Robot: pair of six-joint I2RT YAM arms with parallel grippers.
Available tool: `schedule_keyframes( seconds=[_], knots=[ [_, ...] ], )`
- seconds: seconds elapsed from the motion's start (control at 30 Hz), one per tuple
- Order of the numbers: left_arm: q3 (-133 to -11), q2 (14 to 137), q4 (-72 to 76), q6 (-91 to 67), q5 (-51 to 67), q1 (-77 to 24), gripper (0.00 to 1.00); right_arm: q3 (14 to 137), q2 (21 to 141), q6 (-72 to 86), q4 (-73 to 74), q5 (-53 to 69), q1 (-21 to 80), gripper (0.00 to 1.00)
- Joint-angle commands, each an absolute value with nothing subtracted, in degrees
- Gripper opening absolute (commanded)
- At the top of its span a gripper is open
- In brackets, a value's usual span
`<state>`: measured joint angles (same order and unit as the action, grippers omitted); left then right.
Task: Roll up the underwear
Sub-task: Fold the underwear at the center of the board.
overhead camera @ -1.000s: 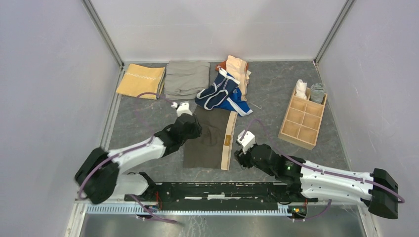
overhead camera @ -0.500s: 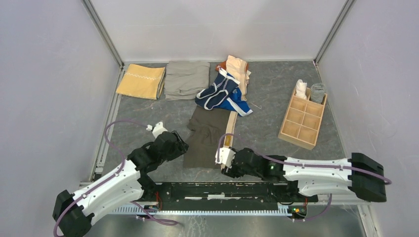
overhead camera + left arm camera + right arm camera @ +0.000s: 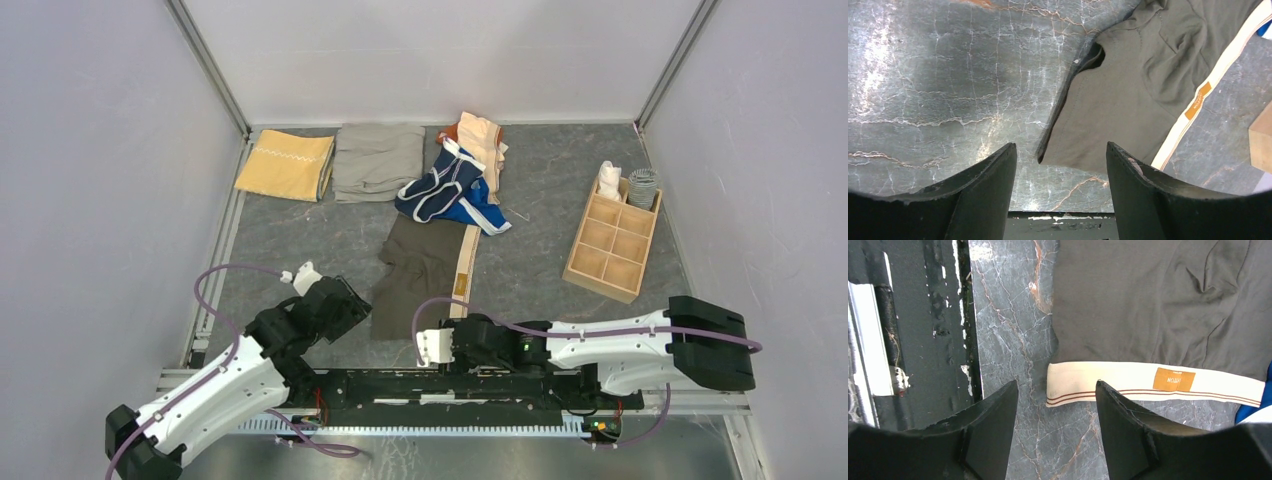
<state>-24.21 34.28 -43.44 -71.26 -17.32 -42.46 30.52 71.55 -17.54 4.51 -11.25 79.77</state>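
The dark grey-brown underwear [image 3: 415,280] lies spread flat near the table's front, its tan waistband [image 3: 462,275] along the right side. My left gripper [image 3: 345,305] hovers open just left of its near left corner; in the left wrist view that corner of the underwear [image 3: 1128,100] shows just past the left gripper [image 3: 1060,147], nothing between the fingers. My right gripper [image 3: 452,335] hangs open over the near end of the waistband [image 3: 1128,382], the right gripper [image 3: 1057,385] holding nothing. Navy underwear [image 3: 440,190], a bright blue piece [image 3: 478,212] and a peach piece [image 3: 482,140] are piled behind.
A folded mustard cloth [image 3: 285,165] and a folded grey-khaki cloth [image 3: 377,160] lie at the back left. A wooden divider box [image 3: 612,245] with two rolled items stands at the right. The black rail [image 3: 450,385] runs close on the near side of both grippers.
The left arm has drawn back from the underwear's far left corner to its near left corner. The right gripper has slid left to the waistband's near end. The underwear's far left edge is now rumpled.
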Motion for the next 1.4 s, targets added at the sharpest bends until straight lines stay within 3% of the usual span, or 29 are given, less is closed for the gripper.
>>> schedule_keyframes(
  seconds=[0.0, 0.33, 0.47, 1.03, 1.37],
  knots=[
    [-24.61, 36.29, -42.9, -73.07, -16.8, -42.36, 0.72, 30.78, 73.86, -21.35, 1.7, -12.04, 79.83, 0.63],
    [-24.89, 38.1, -41.46, -70.93, -16.52, -42.36, 0.73, 29.36, 77.53, -21.53, 2.13, -10.2, 75.36, 0.61],
    [-24.87, 39.08, -40.9, -70.36, -16.15, -42.36, 0.73, 29.19, 78.74, -21.54, 1.86, -9.59, 73.58, 0.55],
    [-24.71, 39.56, -39.54, -69.93, -13.38, -42.32, 0.73, 29.31, 80.18, -18.29, -2.36, -5.19, 73.12, 0.01],
    [-23.21, 39.56, -38.84, -70.72, -12.78, -42.36, 0.73, 29.72, 80.68, -12.05, -9.97, 1.22, 73.17, 0.0]
  ],
)
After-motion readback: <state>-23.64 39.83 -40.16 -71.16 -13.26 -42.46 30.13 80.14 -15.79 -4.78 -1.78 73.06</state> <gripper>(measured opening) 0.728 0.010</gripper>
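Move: The right hand's target is the near end of the underwear's cream waistband, about 2 cm ahead, level sideways and some 3 cm below. The orange label on that band lies about 13 cm ahead and 1 cm right of this hand, the near leg-hem corner 2 cm ahead and about 16 cm left, and the board's near edge about 4 cm back. The open left hand has that hem corner about 3 cm back, 1 cm right and 5 cm below; the waistband end lies some 17 cm to its right and 3 cm back. The right fingers shut on the near end of the cream waistband and pinch it, after the hand sinks about 3 cm and works forward some 2 cm; once closed, it draws the cloth left by 1 to 2 cm and a little back. The left hand, fingers still wide open, settles 1 to 2 cm lower over the near hem corner, drifting slightly right. ##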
